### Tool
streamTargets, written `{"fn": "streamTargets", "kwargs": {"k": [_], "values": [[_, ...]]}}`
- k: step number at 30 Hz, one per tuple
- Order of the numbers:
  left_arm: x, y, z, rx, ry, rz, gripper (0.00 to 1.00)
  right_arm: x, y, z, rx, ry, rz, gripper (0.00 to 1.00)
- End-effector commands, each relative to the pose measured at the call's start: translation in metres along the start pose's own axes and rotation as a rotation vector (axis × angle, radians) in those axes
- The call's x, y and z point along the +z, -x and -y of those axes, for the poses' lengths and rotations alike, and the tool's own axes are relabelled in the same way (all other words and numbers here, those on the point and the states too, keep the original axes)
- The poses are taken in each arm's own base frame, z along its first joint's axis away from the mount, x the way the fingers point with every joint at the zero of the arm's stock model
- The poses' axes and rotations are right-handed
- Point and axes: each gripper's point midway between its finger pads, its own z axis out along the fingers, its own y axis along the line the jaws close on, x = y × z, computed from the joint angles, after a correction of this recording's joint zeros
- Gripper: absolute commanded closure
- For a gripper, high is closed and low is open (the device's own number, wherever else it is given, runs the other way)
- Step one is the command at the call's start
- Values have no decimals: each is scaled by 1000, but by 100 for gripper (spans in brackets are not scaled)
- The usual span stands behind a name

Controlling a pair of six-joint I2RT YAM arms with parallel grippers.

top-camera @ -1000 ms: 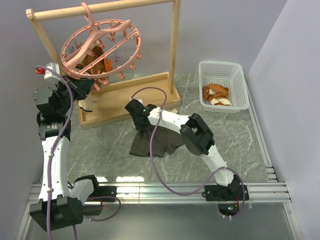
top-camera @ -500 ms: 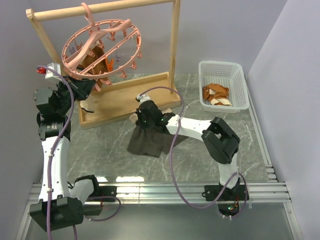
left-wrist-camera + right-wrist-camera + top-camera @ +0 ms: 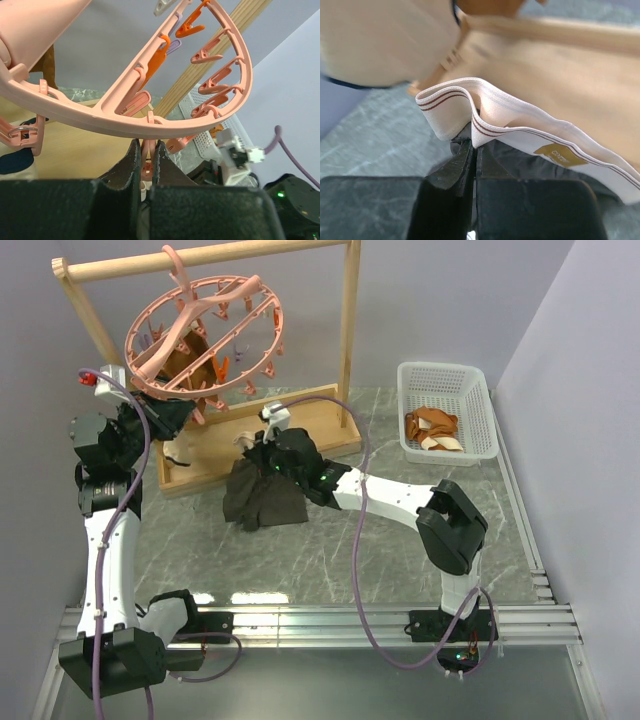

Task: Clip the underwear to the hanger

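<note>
The salmon-pink round hanger [image 3: 200, 335] hangs tilted from the wooden rack's top bar. My left gripper [image 3: 172, 412] is under its lower left rim. In the left wrist view, the left gripper [image 3: 146, 146] is shut on a small pink clip [image 3: 148, 162] below the ring [image 3: 165, 127]. The dark brown-grey underwear [image 3: 265, 495] hangs lifted off the table in front of the rack's base. My right gripper [image 3: 258, 448] holds it at the top. In the right wrist view, the right gripper [image 3: 473, 146] is shut on the pale waistband [image 3: 520, 125].
The wooden rack [image 3: 348, 340] stands on a flat wooden base [image 3: 220, 455] at the back left. An orange-brown garment [image 3: 190, 365] hangs from the hanger. A white basket [image 3: 480, 415] at the back right holds orange-and-cream garments [image 3: 432, 427].
My right gripper has carried the underwear left and up off the table, toward the rack's base and the hanger. The left arm has barely moved, and the hanger has tilted slightly.
</note>
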Motion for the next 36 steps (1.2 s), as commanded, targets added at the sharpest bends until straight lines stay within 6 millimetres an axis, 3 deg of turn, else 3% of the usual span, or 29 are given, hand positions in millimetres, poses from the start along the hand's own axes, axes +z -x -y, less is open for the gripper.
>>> {"fn": "streamTargets", "kwargs": {"k": [1,5,13,25,36], "values": [[-5,-42,-5,-82,-22,-160,100,-3,62,-34,-41,65,171,100],[-6,-46,-7,-65,-21,-176,100,-4,72,-51,-85,79,187,100],[-8,-52,-4,-65,-42,-195,100,4,81,-64,-121,82,174,100],[-8,-57,-7,-68,-41,-214,100,9,91,-71,-136,83,196,100],[-6,-56,-12,-55,-21,-216,100,-2,112,-80,-111,115,238,100]]}}
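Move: The clip kept squeezed in the left fingers, at the hanger's near-left rim, lies about 10 cm to the right hand's left and some 11 cm above, roughly level in reach; from the left hand, it is right at the fingertips. From the right hand, the cream underwear hangs some 15 cm left, 3 cm farther out and 4 cm higher. The brown underwear hangs about 14 cm ahead, 10 cm left and 6 cm above. Raise the right gripper about 7 cm and carry it 5 cm left towards the left hand's clip, keeping the dark underwear's waistband pinched and tipping the fingers up about 10 degrees; ease down a centimetre, then hold just short of the clip. Keep the left fingers shut on the clip as that hand sinks slightly. ##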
